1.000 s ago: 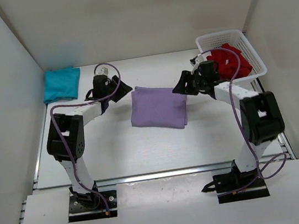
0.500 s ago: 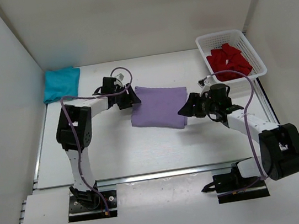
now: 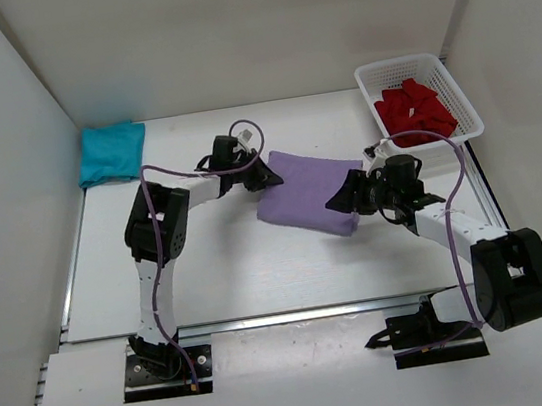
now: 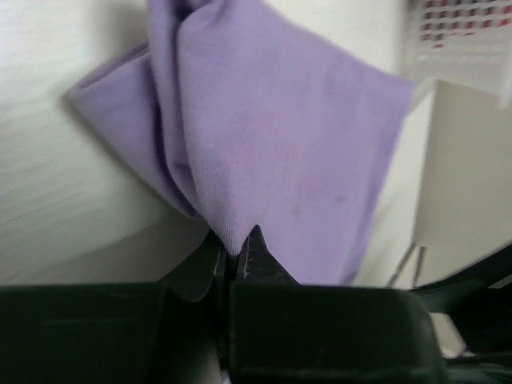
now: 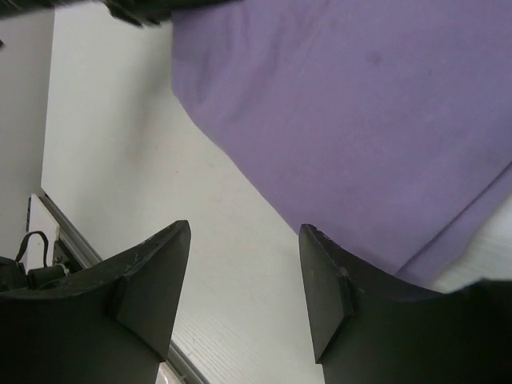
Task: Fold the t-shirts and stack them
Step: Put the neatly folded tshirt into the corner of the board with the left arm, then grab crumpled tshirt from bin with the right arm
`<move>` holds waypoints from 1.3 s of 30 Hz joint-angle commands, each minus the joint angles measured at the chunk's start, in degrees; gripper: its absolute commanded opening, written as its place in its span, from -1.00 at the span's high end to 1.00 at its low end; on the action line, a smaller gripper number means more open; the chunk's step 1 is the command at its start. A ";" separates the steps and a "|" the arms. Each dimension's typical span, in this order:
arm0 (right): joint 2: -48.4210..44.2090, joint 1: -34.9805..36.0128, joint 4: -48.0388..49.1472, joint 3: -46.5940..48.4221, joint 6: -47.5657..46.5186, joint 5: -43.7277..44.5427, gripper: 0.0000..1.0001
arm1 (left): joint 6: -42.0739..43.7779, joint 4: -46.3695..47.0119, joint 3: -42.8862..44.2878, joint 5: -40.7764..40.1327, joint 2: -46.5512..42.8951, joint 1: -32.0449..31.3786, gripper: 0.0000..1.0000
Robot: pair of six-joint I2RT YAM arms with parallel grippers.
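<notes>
The lavender t-shirt (image 3: 312, 192) lies folded mid-table, its left edge bunched up. My left gripper (image 3: 269, 176) is shut on that left edge; in the left wrist view the cloth (image 4: 280, 144) is pinched between the closed fingertips (image 4: 237, 252). My right gripper (image 3: 343, 196) stands open at the shirt's near right corner. In the right wrist view bare table shows between its fingers (image 5: 244, 232), and the lavender cloth (image 5: 360, 120) lies just beyond and beside the right finger. The teal t-shirt (image 3: 110, 152) lies folded at the far left. The red t-shirt (image 3: 418, 112) is heaped in the basket.
The white mesh basket (image 3: 412, 59) stands at the far right corner, also seen blurred in the left wrist view (image 4: 464, 40). White walls close in the table on the left, back and right. A metal rail (image 3: 297, 312) runs along the near edge.
My left gripper moved right to the lavender shirt's left edge and shut on it, and the shirt shifted right and bunched. My right arm moved from the shirt's far right corner toward its near right corner.
</notes>
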 commanded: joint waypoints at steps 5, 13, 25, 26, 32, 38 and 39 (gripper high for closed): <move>1.62 -0.71 2.84 -1.02 -0.05 -0.82 -0.09 | -5.11 1.16 15.13 1.17 -5.17 9.31 1.00; 5.58 0.70 1.78 1.71 -0.85 -1.87 -0.09 | -8.88 -1.16 24.50 3.90 -6.21 29.96 1.00; 6.56 4.12 1.70 1.35 -2.25 -3.46 -0.11 | -26.29 15.81 -19.00 -5.14 -18.60 52.39 -0.98; 6.12 4.56 1.52 0.92 -2.34 -3.29 -0.11 | -27.25 16.44 -21.20 -5.23 -20.35 53.01 -0.97; 2.52 5.18 0.48 -1.80 -2.34 -1.36 -0.16 | -30.34 19.25 -27.63 -7.34 -26.43 54.95 -0.97; -1.88 4.05 -3.65 1.61 -2.69 4.70 0.21 | -19.98 10.93 -27.12 -11.82 -32.57 45.84 -0.98; -2.32 3.78 -5.14 3.62 -3.30 5.32 0.42 | -17.09 9.95 -27.11 -13.22 -34.59 42.59 -0.97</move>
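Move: The purple t-shirt is already pinched at its left edge by the left hand, its middle about 10 cm to the right and 5 cm back, nearly level. The teal t-shirt it is taken to lies in the far-left corner, some 43 cm left and 14 cm ahead. The white basket stands roughly 42 cm right and 13 cm ahead. From the right hand the teal t-shirt is about 59 cm left, 28 cm ahead and 10 cm below. The purple t-shirt is whisked up by the left hand and swung some 45 cm left to the teal one, arcing about 19 cm high and bulging forward before coming back. The wrist turns some 70 degrees counter-clockwise; the fingers spring wide during the descent, dip almost to the starting height, then rise about 8 cm clear. The right hand sinks a few centimetres, easing back and left, then lifts slightly as its fingers start closing on nothing. ##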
